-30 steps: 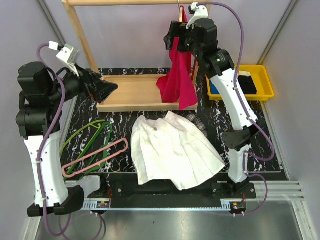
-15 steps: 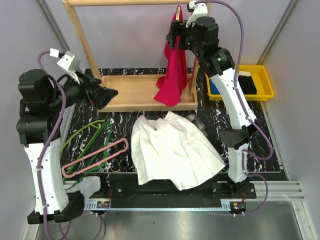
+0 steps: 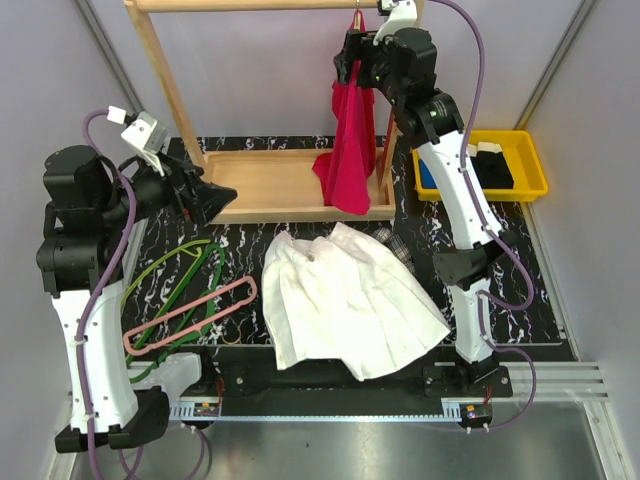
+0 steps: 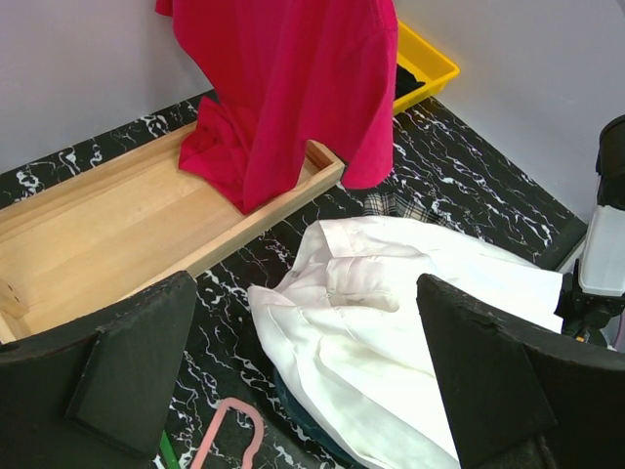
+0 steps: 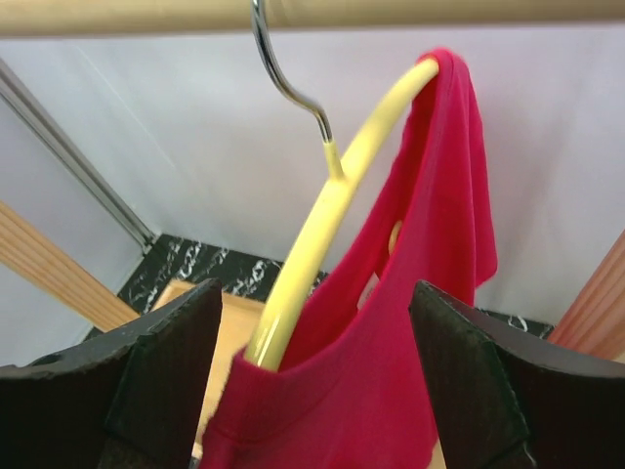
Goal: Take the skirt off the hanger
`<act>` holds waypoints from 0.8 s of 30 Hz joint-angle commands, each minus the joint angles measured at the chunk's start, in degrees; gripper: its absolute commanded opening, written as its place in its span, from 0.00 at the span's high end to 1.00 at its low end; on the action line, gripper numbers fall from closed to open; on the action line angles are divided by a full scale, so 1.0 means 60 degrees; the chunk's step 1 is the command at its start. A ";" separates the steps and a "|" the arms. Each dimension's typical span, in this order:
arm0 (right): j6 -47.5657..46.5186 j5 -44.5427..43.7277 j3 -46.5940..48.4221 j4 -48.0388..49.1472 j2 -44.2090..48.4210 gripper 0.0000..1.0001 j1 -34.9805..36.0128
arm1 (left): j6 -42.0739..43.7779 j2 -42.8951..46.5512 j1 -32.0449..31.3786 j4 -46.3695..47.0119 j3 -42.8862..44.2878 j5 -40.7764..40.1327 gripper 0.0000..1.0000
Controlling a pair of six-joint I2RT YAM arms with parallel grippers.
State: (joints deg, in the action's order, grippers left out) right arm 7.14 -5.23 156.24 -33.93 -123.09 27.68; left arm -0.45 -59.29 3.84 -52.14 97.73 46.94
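The white pleated skirt [image 3: 350, 300] lies spread flat on the black marbled table, free of any hanger; the left wrist view shows its waistband end [image 4: 410, 313]. The pale pink hanger [image 3: 190, 312] lies apart to the skirt's left, and its end shows low in the left wrist view [image 4: 229, 435]. My left gripper [image 3: 222, 192] hovers open above the table, left of the skirt, holding nothing [image 4: 305, 288]. My right gripper [image 3: 352, 62] is up at the wooden rail. Its jaws stand open on either side of a red shirt [image 5: 410, 322] and that shirt's yellow hanger [image 5: 322, 225].
A wooden rack with a rail [image 3: 250, 5] and base tray [image 3: 290, 185] stands at the back, the red shirt [image 3: 350, 140] hanging from it. Green wire hangers [image 3: 175, 270] lie by the pink hanger. A plaid garment [image 3: 398, 245] peeks from under the skirt. A yellow bin [image 3: 520, 165] sits back right.
My right gripper has risen closer to the rail, and the red shirt has swung and now hangs narrower. My left arm has come down slightly. The skirt and pink hanger have not moved.
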 commanded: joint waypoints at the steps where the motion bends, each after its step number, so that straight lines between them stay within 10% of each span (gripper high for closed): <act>1: -0.0193 0.0140 -0.0009 0.1333 0.0402 0.14 -0.0029 | 0.0558 0.0052 0.0049 0.0164 -0.0146 0.0073 0.01; 6: -0.0209 0.0301 -0.0114 0.1818 0.0374 0.19 -0.0116 | 0.0514 0.0052 0.0049 0.0164 -0.0220 0.0073 0.01; 14: 0.0011 0.0623 -0.0084 0.1876 0.0270 0.68 -0.0277 | 0.0543 0.0096 0.0064 0.0164 -0.0220 -0.0059 0.01; 24: 0.0641 0.1355 -0.0318 0.1847 0.0300 0.77 -0.0659 | 0.0499 0.0155 0.0064 0.0150 -0.0102 -0.0103 0.01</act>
State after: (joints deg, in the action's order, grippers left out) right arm 9.47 0.19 154.56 -25.15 -122.85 24.38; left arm 0.19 -59.29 3.88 -53.12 96.57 46.46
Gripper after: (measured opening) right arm 0.240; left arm 0.987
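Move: The right hand is open just under the hanger's neck: the hanger's middle lies about 4 cm ahead, roughly level sideways and some 5 cm higher. The wooden rod is about 10 cm above the hand and 3 cm ahead, the rack's right post about 8 cm right and 4 cm ahead. The skirt hangs beneath, its middle about 2 cm ahead, straight below by 15 cm. From the left hand the hanger is some 32 cm ahead, 22 cm right, 6 cm higher. The right fingers close round the hanger's near arm and pinch it just below the neck. They first rise wide open towards the neck and rod, about 3 cm up with a little forward and the fingers tipping up slightly, then shut while the hand eases about 1 cm to its right. ##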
